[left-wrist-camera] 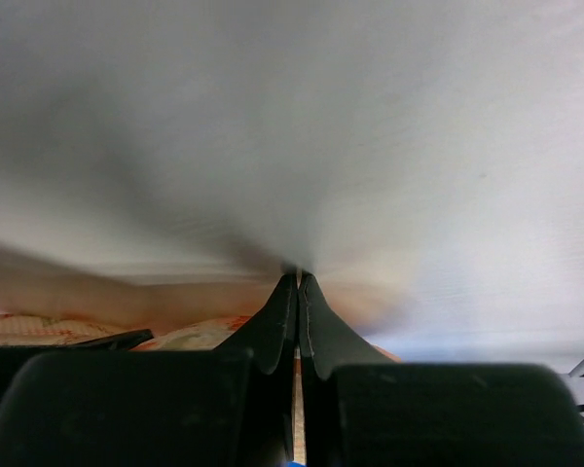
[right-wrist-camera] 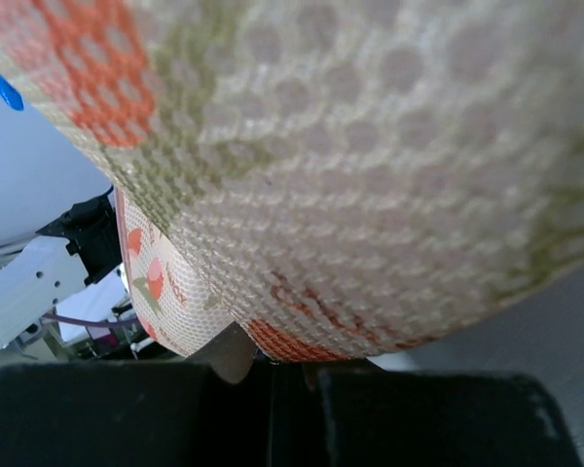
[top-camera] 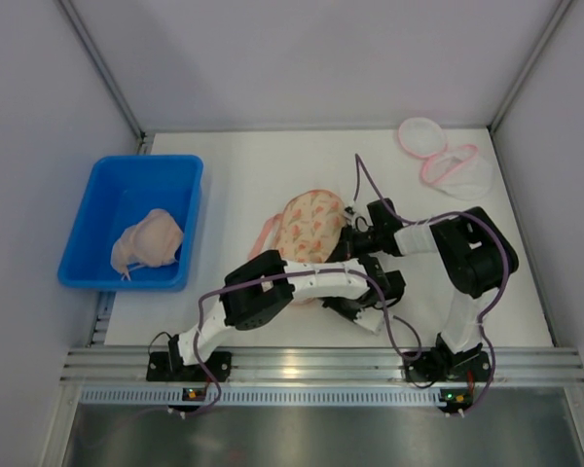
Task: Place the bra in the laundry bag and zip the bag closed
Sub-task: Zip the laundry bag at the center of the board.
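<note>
The laundry bag (top-camera: 311, 229), a round mesh pouch with an orange and green print, lies at the table's centre. My right gripper (top-camera: 354, 230) is shut on its right edge, and in the right wrist view the mesh of the laundry bag (right-wrist-camera: 350, 165) fills the frame above the gripper (right-wrist-camera: 282, 355). My left gripper (top-camera: 346, 305) sits just in front of the bag with its tips down near the table. Its jaws (left-wrist-camera: 299, 279) are pressed together, and nothing shows between them. A beige bra (top-camera: 148, 240) lies bunched in the blue bin (top-camera: 102, 190) at the left.
A second white pouch with pink trim (top-camera: 443, 161) lies open at the back right. A strip of pink fabric (top-camera: 266, 233) shows at the printed bag's left side. The left forearm (top-camera: 311, 282) crosses in front of the bag. Grey walls close in the table.
</note>
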Tool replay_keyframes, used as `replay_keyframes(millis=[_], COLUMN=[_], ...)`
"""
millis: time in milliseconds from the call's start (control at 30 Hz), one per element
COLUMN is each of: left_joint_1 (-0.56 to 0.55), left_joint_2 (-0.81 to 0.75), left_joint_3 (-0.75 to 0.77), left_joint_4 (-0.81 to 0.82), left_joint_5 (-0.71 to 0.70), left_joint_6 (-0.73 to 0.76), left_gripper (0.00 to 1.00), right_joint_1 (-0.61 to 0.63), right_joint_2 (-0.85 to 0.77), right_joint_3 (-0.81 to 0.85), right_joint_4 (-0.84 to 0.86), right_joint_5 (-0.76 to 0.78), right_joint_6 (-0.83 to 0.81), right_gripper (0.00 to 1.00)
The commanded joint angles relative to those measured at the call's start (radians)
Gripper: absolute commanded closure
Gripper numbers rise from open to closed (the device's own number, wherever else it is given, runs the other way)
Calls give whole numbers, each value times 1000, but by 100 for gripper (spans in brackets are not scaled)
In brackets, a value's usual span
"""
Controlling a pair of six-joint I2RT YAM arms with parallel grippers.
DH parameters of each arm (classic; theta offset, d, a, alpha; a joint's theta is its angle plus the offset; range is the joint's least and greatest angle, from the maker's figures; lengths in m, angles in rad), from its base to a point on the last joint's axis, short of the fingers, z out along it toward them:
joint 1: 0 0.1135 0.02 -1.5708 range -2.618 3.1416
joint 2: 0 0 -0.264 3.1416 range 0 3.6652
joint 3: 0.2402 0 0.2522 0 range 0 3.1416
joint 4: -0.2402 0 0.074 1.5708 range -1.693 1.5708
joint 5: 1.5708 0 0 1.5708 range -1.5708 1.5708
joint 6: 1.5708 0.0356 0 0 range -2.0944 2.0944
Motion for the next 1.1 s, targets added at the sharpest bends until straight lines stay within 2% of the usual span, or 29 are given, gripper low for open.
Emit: replay_keyframes(millis=[0,233,467,600,633,700,733,767,833,900,967,1067], left_joint_1=[-26,-112,-145,-138,-125,-102,-76,-63,-33,-19,-5,-2], left_joint_2=[-61,-137,-219,-249,-248,-234,-222,-217,-209,-199,-188,-174], left_joint_3=[-58,-131,-243,-260,-246,-193,-174,-159,-121,-102,-75,-62], left_joint_4=[-27,-27,-17,65,75,96,99,111,127,148,154,167], left_joint_5=[60,154,229,171,160,134,128,122,96,74,74,71], left_joint_6=[-3,-33,-46,-49,-44,-41,-36,-27,-7,11,23,34], left_gripper=[100,100,100,100,100,100,100,100,100,100,100,100], right_joint_1=[-15,-41,-66,-84,-86,-95,-101,-107,-112,-113,-110,-91], right_joint_2=[-12,22,91,131,130,107,72,55,22,-16,-33,-25], right_joint_3=[72,128,267,379,388,378,366,335,300,233,164,137], right_joint_4=[-56,-116,-282,-384,-438,-473,-504,-529,-559,-569,-508,-457], right_joint_5=[21,30,21,-3,-11,-37,-45,-48,-72,-112,-163,-204], right_joint_6=[-77,-142,-287,-361,-379,-383,-393,-399,-418,-416,-369,-331], right_gripper=[100,100,100,99,80,56,38,32,26,25,23,23])
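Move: The laundry bag, stuffed and slanting, has its middle about 11 cm ahead of the left hand and 3 cm to its left, at roughly the same height; the left fingers are already shut down by its near end, seemingly on the zip pull. From the right hand, shut on its right edge, that middle is some 8 cm left and 2 cm ahead. The blue bin stands about 45 cm left and 17 cm ahead of the left hand. The bag's zip pull seems to be what the left hand draws back about 7 cm and a little left, along the bag's near end, while the right hand keeps its pinch and eases slightly forward. The left then swings forward, right and up some 6 cm, fingers still shut; the right opens wide, lets go of the bag and backs off to its right and a little up. ##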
